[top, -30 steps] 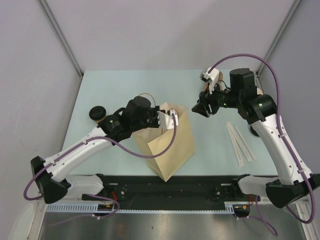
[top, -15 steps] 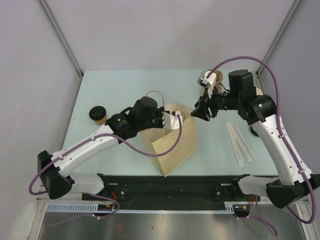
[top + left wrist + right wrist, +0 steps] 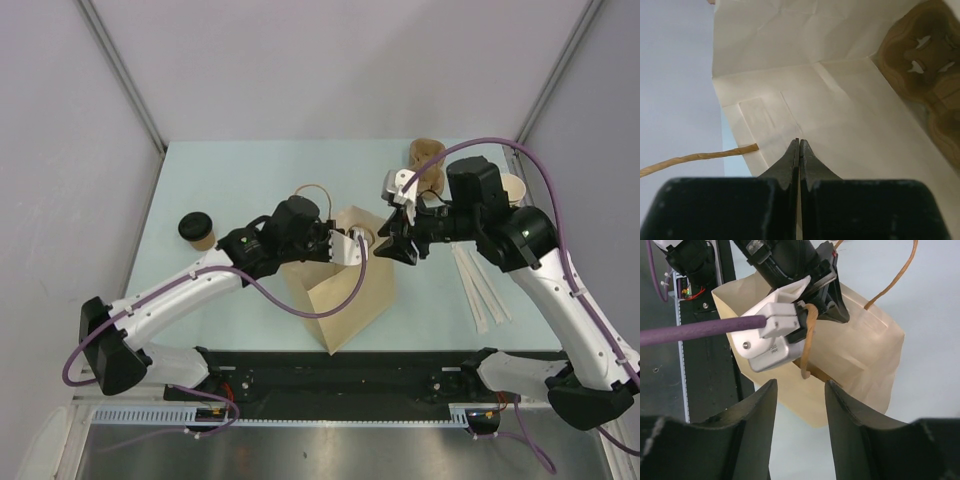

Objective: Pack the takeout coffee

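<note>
The tan paper bag (image 3: 350,300) stands mid-table with its mouth up. My left gripper (image 3: 339,242) is shut inside the bag's mouth; in the left wrist view its tips (image 3: 799,142) point at the pale inner wall (image 3: 840,100). One twisted handle (image 3: 809,335) loops over that wrist. My right gripper (image 3: 393,248) hangs open just right of the bag's mouth, and nothing lies between its fingers (image 3: 800,385). A takeout coffee cup (image 3: 513,189), brown with a white inside, stands at the back right, half hidden by the right arm.
A brown cardboard cup carrier sits at the back right. A cup with a black lid (image 3: 197,229) stands at the left. White wrapped straws (image 3: 480,285) lie to the right. A brown cardboard piece with cut-outs (image 3: 920,60) shows inside the bag.
My right gripper has shifted slightly left and toward the front beside the bag's mouth. The left gripper has drawn the bag slightly right, still shut.
</note>
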Robot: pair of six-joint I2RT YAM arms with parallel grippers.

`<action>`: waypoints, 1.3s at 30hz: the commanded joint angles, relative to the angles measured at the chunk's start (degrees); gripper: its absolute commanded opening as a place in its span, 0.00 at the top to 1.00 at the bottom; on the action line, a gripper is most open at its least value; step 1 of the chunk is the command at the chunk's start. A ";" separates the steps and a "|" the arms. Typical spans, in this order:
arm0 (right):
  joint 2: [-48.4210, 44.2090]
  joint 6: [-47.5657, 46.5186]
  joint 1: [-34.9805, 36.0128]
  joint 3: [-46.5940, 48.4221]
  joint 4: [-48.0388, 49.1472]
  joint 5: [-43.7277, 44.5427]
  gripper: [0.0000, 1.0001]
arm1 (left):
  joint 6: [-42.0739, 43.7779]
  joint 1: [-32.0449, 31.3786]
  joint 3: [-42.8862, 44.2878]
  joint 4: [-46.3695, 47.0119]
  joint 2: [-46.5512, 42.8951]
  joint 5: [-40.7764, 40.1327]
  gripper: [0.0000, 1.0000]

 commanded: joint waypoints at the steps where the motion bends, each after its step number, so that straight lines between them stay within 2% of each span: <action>1: 0.80 1.59 0.74 -0.36 4.24 1.46 0.57 | 1.88 -0.37 -0.63 0.43 -1.39 3.44 1.00; 8: 1.68 2.21 0.74 -0.36 6.09 1.37 0.80 | 3.11 -0.37 -1.69 -0.54 -2.54 4.94 1.00; 9: 1.68 2.39 0.91 -0.36 6.27 1.28 0.85 | 3.29 -0.37 -1.78 -0.71 -2.54 5.11 1.00; 10: 1.68 2.30 0.74 -0.36 6.27 1.19 0.93 | 3.81 -0.37 -1.86 -0.80 -2.62 5.29 1.00; 12: 1.59 2.21 0.91 -0.36 6.36 1.28 1.00 | 4.95 -0.46 -2.39 -0.98 -2.89 5.90 0.97; 14: 1.59 2.21 0.91 -0.45 6.27 1.63 1.00 | 6.36 -0.46 -2.74 -2.37 -2.98 6.61 0.94; 19: 1.15 1.69 0.91 -1.41 5.48 1.98 1.00 | 9.36 -0.54 -4.94 -0.90 -5.87 8.71 0.75; 21: 0.71 1.25 0.82 -1.94 5.04 2.07 1.00 | 8.75 -0.54 -5.38 0.42 -6.92 9.33 0.65; 30: -2.18 -2.09 0.91 -3.61 1.53 2.95 1.00 | 3.83 -0.54 -3.97 4.12 -13.61 15.66 0.37; 34: -3.85 -3.58 1.35 -3.96 -0.32 3.74 1.00 | 0.40 -0.54 -2.48 3.68 -15.45 17.68 0.31; 39: -5.61 -5.61 2.40 -4.84 -2.26 5.49 1.00 | -8.56 0.07 -0.64 6.22 -17.65 12.86 0.27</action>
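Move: The right hand's open fingers straddle the paper bag's near handle at its right leg, about 1 cm ahead and 1 cm left. The bag's middle is some 9 cm left of that hand, 2 cm back and 14 cm below; the far handle is 13 cm left and 6 cm ahead, about level. From the left hand, shut inside the bag, the far handle lies some 5 cm ahead, 3 cm left and 6 cm up. The right nudges forward, pinches the near handle and eases back; the left opens, rising 7 cm and backing off. ##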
